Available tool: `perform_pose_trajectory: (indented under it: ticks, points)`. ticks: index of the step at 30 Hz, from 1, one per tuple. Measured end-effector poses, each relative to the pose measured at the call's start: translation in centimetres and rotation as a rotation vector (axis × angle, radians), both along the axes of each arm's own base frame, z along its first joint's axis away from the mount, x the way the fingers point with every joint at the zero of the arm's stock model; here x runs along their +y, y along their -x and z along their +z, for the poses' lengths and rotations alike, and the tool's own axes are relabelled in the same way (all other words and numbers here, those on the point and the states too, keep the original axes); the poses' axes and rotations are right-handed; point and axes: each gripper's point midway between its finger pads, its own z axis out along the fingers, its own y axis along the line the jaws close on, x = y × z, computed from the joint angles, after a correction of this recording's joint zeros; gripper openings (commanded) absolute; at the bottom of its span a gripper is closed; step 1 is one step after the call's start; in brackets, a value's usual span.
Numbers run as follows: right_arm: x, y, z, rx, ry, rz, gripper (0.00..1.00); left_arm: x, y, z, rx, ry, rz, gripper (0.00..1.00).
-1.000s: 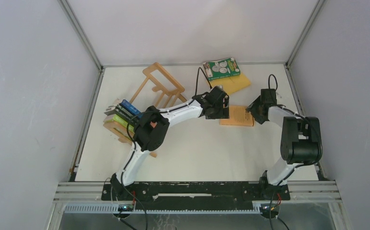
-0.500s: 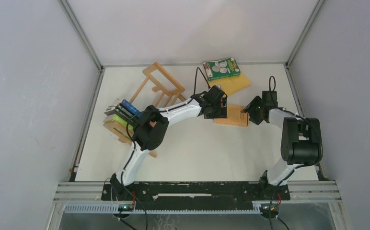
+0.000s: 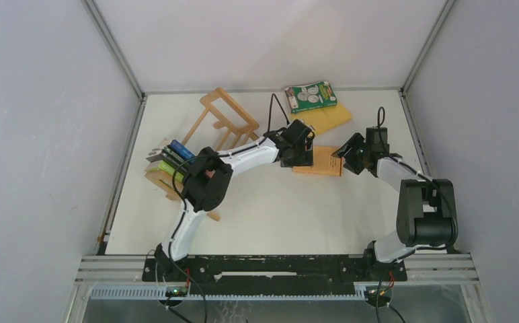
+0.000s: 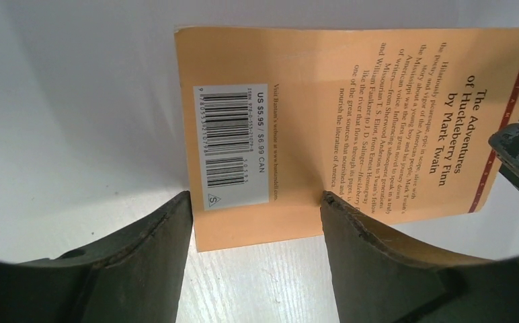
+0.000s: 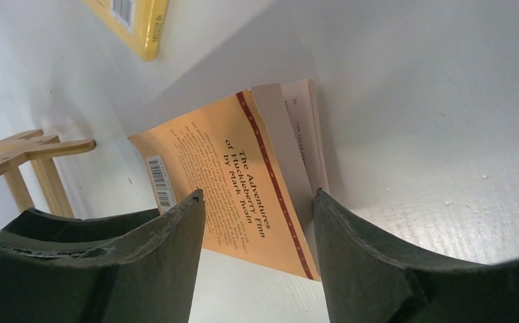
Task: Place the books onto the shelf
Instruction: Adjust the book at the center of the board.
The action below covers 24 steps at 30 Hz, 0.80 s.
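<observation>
An orange paperback (image 3: 321,162) lies flat, back cover up, mid-table between my two grippers. In the left wrist view this orange book (image 4: 351,114) has its barcode end between the jaws of my open left gripper (image 4: 253,202), which hold nothing. My open right gripper (image 5: 258,196) straddles the top edge of the orange book (image 5: 243,182), where loose pages fan up. From above, the left gripper (image 3: 298,152) sits at the book's left edge and the right gripper (image 3: 346,154) at its right. The light-wood shelf (image 3: 224,116) stands angled at the left, with blue, black and lime books (image 3: 170,161) in its near end.
A green book with white circles (image 3: 310,96) lies on a yellow book (image 3: 327,118) at the back of the table, just behind the grippers. That yellow book (image 5: 136,17) and a shelf slat (image 5: 31,149) show in the right wrist view. Grey walls enclose the table.
The orange book has slid left across the table. Both grippers have moved left with it, the right one following at its right edge.
</observation>
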Motion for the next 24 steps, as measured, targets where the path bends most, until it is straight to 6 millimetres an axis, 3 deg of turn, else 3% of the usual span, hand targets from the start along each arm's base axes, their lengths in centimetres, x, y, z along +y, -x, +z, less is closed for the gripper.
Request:
perform_pose_trajectory:
  ticks: [4,17,24]
  points:
    - [0.3,0.0,0.7,-0.019,-0.005,0.006,0.66,0.3,0.0,1.2,-0.014,0.002,0.006,0.72]
    - [1.5,0.7,0.9,-0.004,-0.055,0.059,0.66,0.6,-0.5,8.1,-0.115,0.082,0.024,0.71]
    - [2.6,2.2,0.3,0.046,-0.080,0.099,0.66,0.5,-1.3,9.0,-0.151,0.101,0.042,0.71]
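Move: Between the two hands lies the orange book. Its middle is about 6 cm to the left hand's right and 2 cm ahead. From the right hand it is some 6 cm to the left and level fore and aft, a centimetre or two below both. From the left hand, the yellow book lies about 18 cm ahead and 5 cm right, the green book about 26 cm ahead and 3 cm right, both some 3 cm lower. Raising the orange book's left end, the left hand climbs about 9 cm nearly straight up, its outer finger still against that end and its fingers tipping forward slightly. The right hand's outer finger keeps to the opposite end, staying low, then easing some 2.5 cm left and 2 cm back with a slight counter-clockwise turn. Both grippers stay open, bracing the book between the hands. ##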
